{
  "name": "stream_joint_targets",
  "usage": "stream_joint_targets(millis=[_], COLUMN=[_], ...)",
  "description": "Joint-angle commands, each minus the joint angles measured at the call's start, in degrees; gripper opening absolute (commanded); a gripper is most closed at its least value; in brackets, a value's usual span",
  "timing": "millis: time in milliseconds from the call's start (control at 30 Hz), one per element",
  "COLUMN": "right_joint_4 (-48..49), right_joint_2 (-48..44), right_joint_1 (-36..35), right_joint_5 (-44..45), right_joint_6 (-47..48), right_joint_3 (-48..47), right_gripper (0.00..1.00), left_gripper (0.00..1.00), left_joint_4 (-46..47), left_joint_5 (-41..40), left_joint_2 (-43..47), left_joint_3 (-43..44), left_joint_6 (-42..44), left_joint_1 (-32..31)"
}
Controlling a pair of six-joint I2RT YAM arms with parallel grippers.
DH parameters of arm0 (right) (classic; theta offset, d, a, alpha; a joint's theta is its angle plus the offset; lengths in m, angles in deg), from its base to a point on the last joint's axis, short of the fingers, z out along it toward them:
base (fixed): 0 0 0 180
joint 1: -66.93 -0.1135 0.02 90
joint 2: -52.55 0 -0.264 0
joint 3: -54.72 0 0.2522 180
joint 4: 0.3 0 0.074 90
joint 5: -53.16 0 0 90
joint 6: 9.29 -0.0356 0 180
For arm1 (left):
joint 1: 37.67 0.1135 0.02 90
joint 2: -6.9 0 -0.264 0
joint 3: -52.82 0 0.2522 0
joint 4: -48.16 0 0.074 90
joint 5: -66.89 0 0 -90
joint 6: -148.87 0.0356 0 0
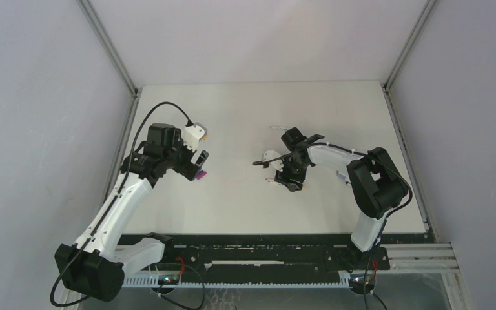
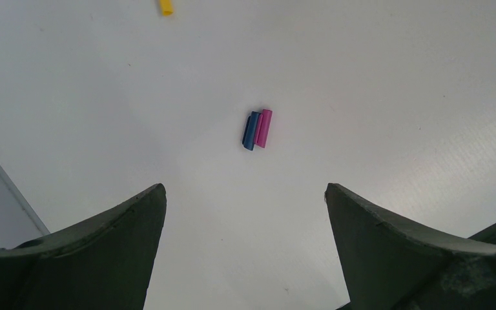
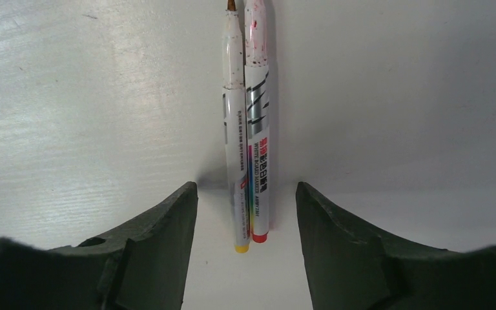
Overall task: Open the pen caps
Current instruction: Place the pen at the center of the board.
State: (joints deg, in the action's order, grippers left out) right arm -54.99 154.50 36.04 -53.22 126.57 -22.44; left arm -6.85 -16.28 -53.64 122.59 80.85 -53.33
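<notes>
Two pen caps, one blue (image 2: 251, 130) and one magenta (image 2: 263, 128), lie side by side on the white table, ahead of my left gripper (image 2: 245, 194). It hangs open above them and holds nothing. A yellow cap (image 2: 166, 7) lies further off. In the top view the magenta cap (image 1: 201, 175) shows just under the left gripper (image 1: 197, 166). Two white pens, one yellow-ended (image 3: 236, 161) and one red-ended (image 3: 259, 161), lie together with bare tips. My right gripper (image 3: 245, 194) is open around their rear ends, with a gap on each side. In the top view the right gripper (image 1: 290, 175) partly hides these pens.
The white table (image 1: 245, 206) is boxed in by grey walls at left, right and back, with metal posts (image 1: 110, 48) at the corners. A black rail (image 1: 252, 242) runs along the near edge by the arm bases.
</notes>
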Motion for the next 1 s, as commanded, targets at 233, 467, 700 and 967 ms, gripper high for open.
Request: stream_joint_targets(millis=[233, 467, 700, 967], right_joint_4=[0.2, 1.5, 1.6, 2.0], right_joint_2=[-0.5, -0.8, -1.6, -4.0], right_joint_1=[0.7, 1.3, 2.2, 4.7], right_joint_5=[-1.2, -0.5, -0.8, -2.5], right_joint_6=[-1.2, -2.1, -2.9, -4.6], right_joint_3=[-2.0, -2.0, -2.5, -3.6], right_gripper=[0.64, 0.67, 0.72, 0.78], left_gripper=[0.97, 0.97, 0.97, 0.98], left_joint_4=[1.8, 1.8, 2.0, 2.4], left_joint_5=[1.3, 1.3, 1.3, 1.0], left_joint_2=[1.5, 1.5, 1.9, 2.4], left_joint_3=[-1.7, -1.7, -1.8, -2.4], left_joint_6=[-0.7, -0.6, -0.6, -0.6], left_joint_1=[0.2, 0.2, 0.2, 0.2])
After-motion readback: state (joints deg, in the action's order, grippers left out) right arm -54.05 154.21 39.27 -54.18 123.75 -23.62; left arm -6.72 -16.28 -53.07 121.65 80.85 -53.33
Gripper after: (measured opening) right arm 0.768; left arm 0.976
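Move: Just let go, the red-ended pen lies between the open right fingers, level with them; its middle is about 3 cm left of the hand and 1 cm ahead. The yellow-ended pen lies against its near side, 2 cm left of the hand. The far pen is some 16 cm ahead and 3 cm left; the capped pens are about 16 cm right, 2 cm ahead. From the left hand, the red-ended pen lies roughly 23 cm right, 2 cm back and 16 cm below. Keep opening the right gripper from about half to three-quarters wide around the two uncapped pens. Ease it forward across them by about 1.5 cm, drifting slightly right and turning some 5 degrees clockwise. Stay low at first, then begin to lift by just under 1 cm at the end. ##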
